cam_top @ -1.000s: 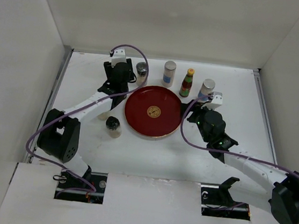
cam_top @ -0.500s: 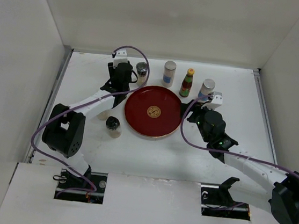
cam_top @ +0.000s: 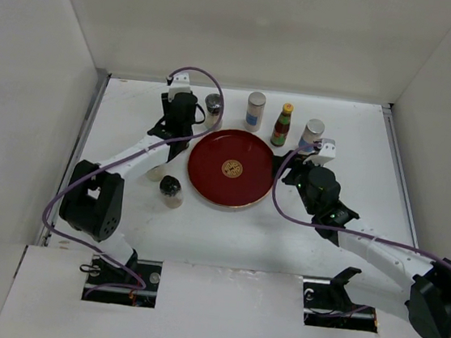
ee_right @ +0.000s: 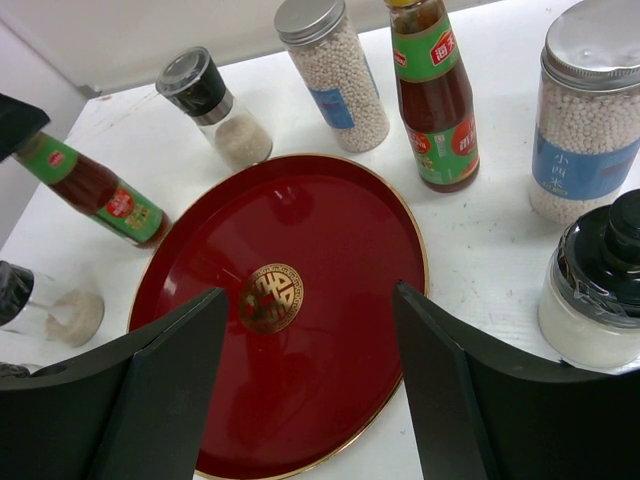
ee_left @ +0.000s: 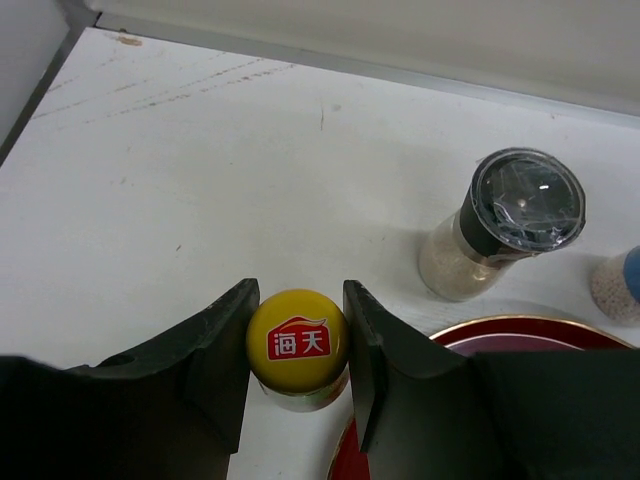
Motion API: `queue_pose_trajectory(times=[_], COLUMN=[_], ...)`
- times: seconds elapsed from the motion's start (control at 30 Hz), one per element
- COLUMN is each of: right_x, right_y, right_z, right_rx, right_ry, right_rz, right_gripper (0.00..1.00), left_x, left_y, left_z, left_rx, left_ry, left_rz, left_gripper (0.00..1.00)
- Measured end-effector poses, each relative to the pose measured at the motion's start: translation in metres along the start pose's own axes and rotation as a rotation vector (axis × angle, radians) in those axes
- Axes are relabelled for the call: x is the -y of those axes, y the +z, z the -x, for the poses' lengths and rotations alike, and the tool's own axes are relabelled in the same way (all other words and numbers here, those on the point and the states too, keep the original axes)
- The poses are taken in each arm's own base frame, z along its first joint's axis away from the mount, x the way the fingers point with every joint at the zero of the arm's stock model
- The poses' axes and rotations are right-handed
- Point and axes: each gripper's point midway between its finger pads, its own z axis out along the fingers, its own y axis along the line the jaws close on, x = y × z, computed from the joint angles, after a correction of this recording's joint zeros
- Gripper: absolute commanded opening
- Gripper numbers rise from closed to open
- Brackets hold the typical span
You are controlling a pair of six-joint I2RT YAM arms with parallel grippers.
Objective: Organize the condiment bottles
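Note:
My left gripper (ee_left: 297,340) is shut on the yellow cap of a dark sauce bottle (ee_left: 297,345) just left of the red tray; from above, the gripper (cam_top: 178,127) hides it. The same bottle (ee_right: 92,192) shows its green and red label in the right wrist view. Along the back stand a dark-lidded jar (cam_top: 214,106), a blue-banded shaker (cam_top: 255,110), a second sauce bottle (cam_top: 282,125) and another shaker (cam_top: 313,132). My right gripper (ee_right: 308,300) is open over the tray's right part, nothing between its fingers.
The round red tray (cam_top: 208,175) with a gold emblem lies mid-table. A dark-lidded jar (cam_top: 171,191) stands at its near-left, and another jar (ee_right: 600,290) is close to my right fingers. White walls enclose the table on the left, back and right.
The left gripper's jaws have closed onto the yellow cap, and that arm has shifted slightly. The right arm has not moved.

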Motion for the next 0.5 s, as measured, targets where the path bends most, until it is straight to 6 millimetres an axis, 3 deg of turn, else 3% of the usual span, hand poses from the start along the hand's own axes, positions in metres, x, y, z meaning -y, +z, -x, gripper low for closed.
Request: queue_pose_trajectory(times=[0.23,0.37,0.5], right_x=[0.000,0.000,0.000], right_y=[0.000,0.000,0.000], right_z=[0.000,0.000,0.000], right_rx=[0.000,0.000,0.001], right_ry=[0.000,0.000,0.001], right_rz=[0.000,0.000,0.000], right_gripper=[0.73,0.73,0.73], left_x=[0.003,0.025,0.051], left_y=[-0.022,-0.041,-0.052], left_z=[0.046,0.066,0.067], left_rx=[0.083,0.129,0.131], left_ry=[-0.028,-0.051,-0.055], left_rz=[-0.036,-0.101,-0.175], left_gripper=[0.17,0.17,0.17])
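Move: The red tray, where I'm carrying the sauce bottle already pinched by its yellow cap, has its middle about 17 cm to my left hand's right, 10 cm back towards me and some 20 cm below. The black-lidded shaker stands about 9 cm right and 6 cm ahead of this hand, the blue-labelled jar roughly 22 cm right and 7 cm ahead. From my right hand the tray's middle is around 15 cm left, 4 cm ahead, 20 cm down. Keeping its grip on the sauce bottle's yellow cap, my left hand first goes almost straight up, about 8 cm, then swings right some 5 cm and slightly back, nearer sideways to the tray, still high. As it goes, the fingers tip up and turn clockwise, each by just under 10 degrees. ##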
